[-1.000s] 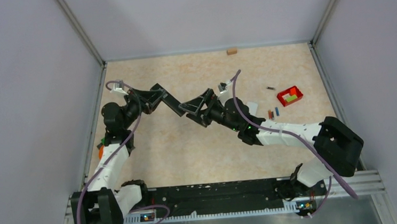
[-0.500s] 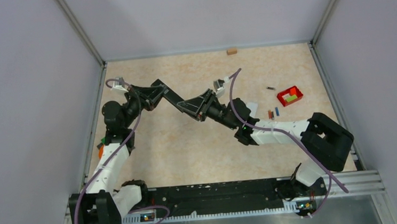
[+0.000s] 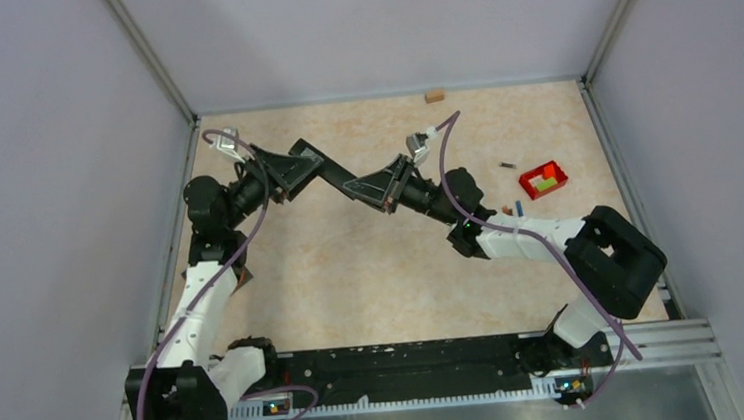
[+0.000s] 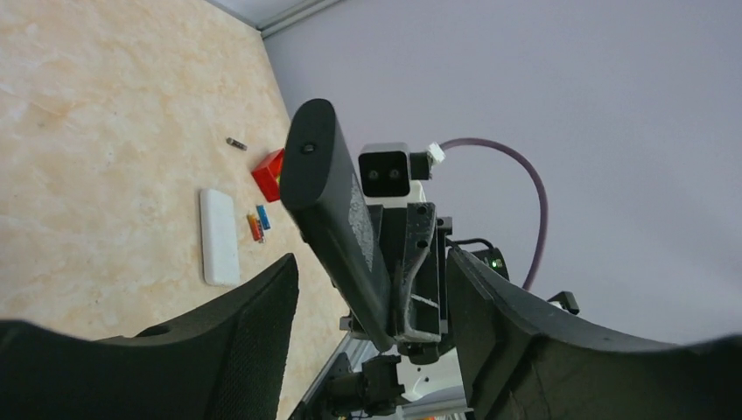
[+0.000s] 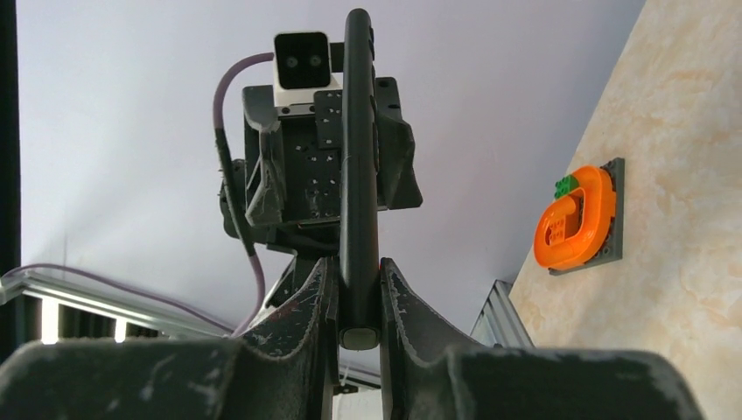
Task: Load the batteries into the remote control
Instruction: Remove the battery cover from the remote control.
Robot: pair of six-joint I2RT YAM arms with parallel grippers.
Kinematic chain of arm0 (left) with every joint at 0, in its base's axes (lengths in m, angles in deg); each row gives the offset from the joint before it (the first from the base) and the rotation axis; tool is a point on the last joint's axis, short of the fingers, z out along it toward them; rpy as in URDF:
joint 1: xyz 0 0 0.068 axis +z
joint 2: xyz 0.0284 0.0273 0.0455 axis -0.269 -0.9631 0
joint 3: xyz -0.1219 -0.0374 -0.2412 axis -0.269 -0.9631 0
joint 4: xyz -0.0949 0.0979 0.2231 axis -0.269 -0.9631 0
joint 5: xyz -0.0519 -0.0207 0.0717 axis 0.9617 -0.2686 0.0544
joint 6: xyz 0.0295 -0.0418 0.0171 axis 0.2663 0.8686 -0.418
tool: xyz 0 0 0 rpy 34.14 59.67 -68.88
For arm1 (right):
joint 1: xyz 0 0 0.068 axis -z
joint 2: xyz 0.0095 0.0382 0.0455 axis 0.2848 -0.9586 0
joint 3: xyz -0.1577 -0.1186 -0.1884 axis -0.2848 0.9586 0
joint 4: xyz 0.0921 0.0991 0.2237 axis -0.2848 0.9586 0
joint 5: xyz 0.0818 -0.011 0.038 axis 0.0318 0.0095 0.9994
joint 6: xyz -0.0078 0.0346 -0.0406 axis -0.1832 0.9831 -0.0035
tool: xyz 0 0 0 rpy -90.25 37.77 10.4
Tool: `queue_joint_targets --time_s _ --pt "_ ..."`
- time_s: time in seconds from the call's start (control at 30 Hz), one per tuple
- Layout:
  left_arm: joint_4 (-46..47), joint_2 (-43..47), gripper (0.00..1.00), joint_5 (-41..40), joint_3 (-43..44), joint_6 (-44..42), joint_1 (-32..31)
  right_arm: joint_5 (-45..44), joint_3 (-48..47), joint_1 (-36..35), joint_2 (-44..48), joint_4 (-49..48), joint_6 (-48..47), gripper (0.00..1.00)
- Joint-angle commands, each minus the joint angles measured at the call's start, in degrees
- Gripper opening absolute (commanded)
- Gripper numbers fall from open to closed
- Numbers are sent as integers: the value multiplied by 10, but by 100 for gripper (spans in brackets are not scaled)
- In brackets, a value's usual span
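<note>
A black remote control (image 3: 338, 180) hangs in the air over the middle of the table, between my two arms. My right gripper (image 5: 357, 267) is shut on its near end, both fingers pressed flat against the remote control (image 5: 359, 157), which shows edge-on. My left gripper (image 4: 372, 262) is open around the other end; its fingers (image 4: 254, 341) stand apart from the remote control (image 4: 337, 219) on both sides. Red and blue batteries (image 3: 515, 208) lie on the table at the right, and a dark battery (image 3: 507, 166) lies farther back. The batteries (image 4: 255, 224) also show in the left wrist view.
A small red tray (image 3: 544, 178) with yellow-green blocks sits at the right. A flat white piece (image 4: 219, 236) lies beside the batteries. An orange ring on a grey plate (image 5: 577, 219) sits at the left edge. A wooden block (image 3: 433, 95) rests by the back wall.
My left gripper has opened off the remote while my right gripper has closed onto it. Both wrists and the remote have drifted slightly toward the back.
</note>
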Motion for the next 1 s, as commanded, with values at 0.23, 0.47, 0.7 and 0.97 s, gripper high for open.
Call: queue_joint_targets --time_s 0.23,0.47,0.7,0.97 --pt "12 -44 54 78 36 -23 1 123 -58 15 14 32 -19 0" --pt "6 -36 28 80 32 -24 2 121 -65 16 2 43 -6 0" --pt "-8 -26 44 84 25 -22 2 106 -55 17 -3 39 3 0" --pt "-6 -23 29 85 21 -20 2 100 -33 27 -4 48 40 0"
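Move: The remote control is held in the right fingers by its near-right end. Its middle is about 4 cm ahead and 4 cm left of the right hand, about level with it. From the left hand that middle is about 1 cm ahead, 3 cm right and 2 cm below; its free end stands ahead of the left fingers. The right gripper's tips are some 3 cm back and 7 cm right of the left hand, 2 cm lower. Down about 2 cm and a little to the right goes the left hand, turning some 5 degrees clockwise and narrowing its wide-open fingers by about half around the remote control's free end. The right hand keeps its grip and draws the remote control back about 1.5 cm, swinging it some 10 degrees counter-clockwise in between the left fingers; then both hands nearly hold still while the left fingers open slightly and close again. ##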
